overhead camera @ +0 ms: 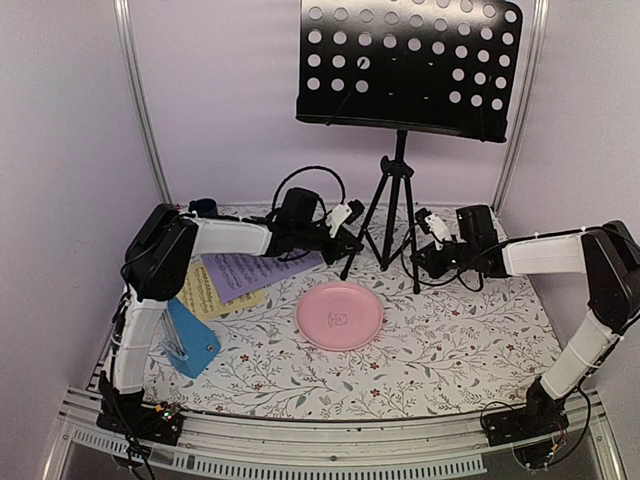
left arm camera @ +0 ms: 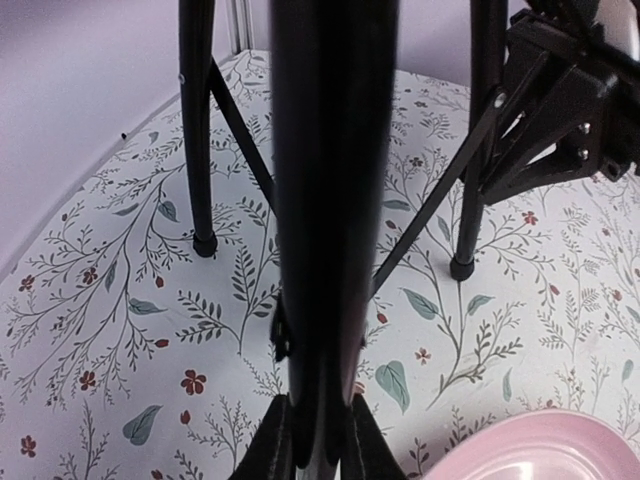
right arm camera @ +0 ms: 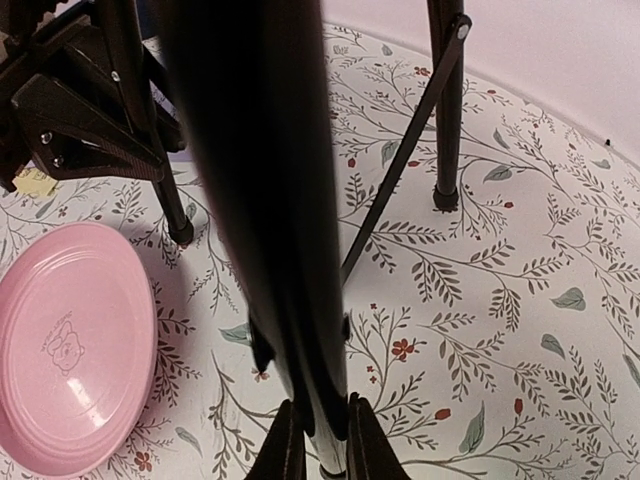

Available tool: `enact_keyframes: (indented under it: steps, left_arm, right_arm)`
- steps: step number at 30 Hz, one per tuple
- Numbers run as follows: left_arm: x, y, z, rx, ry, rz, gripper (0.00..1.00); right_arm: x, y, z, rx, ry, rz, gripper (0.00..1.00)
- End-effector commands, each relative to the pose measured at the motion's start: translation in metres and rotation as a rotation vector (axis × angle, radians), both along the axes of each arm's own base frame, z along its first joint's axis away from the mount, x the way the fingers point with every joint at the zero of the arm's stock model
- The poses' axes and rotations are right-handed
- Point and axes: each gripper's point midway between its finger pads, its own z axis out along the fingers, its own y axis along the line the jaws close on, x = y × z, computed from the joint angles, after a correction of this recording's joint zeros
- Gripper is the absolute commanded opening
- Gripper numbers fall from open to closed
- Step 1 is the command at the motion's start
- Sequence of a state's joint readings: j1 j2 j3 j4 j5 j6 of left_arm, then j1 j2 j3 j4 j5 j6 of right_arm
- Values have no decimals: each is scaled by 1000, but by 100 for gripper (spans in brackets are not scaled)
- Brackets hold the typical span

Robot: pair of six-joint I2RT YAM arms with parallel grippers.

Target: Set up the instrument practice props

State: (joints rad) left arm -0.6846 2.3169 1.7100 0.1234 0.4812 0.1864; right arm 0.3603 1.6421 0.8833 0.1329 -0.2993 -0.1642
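Observation:
The black music stand stands on its tripod at the back centre of the table. My left gripper is shut on the stand's left leg, which runs down between its fingers. My right gripper is shut on the right leg, pinched between its fingers. A lilac sheet lies partly over a yellow sheet at the left, under my left arm. The blue wedge-shaped metronome sits at the near left.
A pink plate lies just in front of the tripod, also seen as the plate in the right wrist view. A small dark blue cup stands at the back left. Purple walls and metal posts close in the back and sides.

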Motion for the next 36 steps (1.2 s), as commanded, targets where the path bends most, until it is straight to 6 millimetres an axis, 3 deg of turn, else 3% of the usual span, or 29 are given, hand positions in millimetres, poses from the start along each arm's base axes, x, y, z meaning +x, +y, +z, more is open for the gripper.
enact_keyframes:
  steps: [1,9,19,26,31,36]
  left_arm:
    - [5,13,25,-1,-12,23,0]
    - [7,23,21,36,7,31,0]
    - [7,59,25,89,39,78,0]
    - [-1,80,7,123,78,110,0]
    - [-6,93,4,160,65,126,0]
    - [-1,118,-3,219,88,151,0]
  right_arm:
    - [-8,-6,17,49,13,-62,0]
    - [-13,-11,16,26,65,-105,0]
    - [-33,-19,20,28,98,-154,0]
    - [-51,0,9,19,137,-123,0]
    - [-62,9,7,17,154,-110,0]
    - [-77,16,4,0,182,-103,0]
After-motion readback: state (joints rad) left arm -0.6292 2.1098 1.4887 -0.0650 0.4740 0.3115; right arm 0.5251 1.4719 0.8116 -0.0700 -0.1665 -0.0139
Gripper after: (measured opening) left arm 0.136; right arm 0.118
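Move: Both hands already grip the music stand by its two front legs, low down, maybe 8 cm above the table. From the left hand the pink plate lies some 13 cm back and 3 cm left, the purple sheet about 22 cm left and roughly level ahead-to-back, the stand's rear foot about 8 cm right, level as well. From the right hand the plate is about 10 cm back and 18 cm left, and that rear foot 8 cm left, 4 cm ahead. Leftward and somewhat back, about 7 cm, goes the left hand, rising a little and then sinking again, its wrist rolling slightly. The right hand comes mostly straight back, also about 7 cm, edging left only late. Both keep their fingers shut round the front legs and bring the stand towards the pink plate. ##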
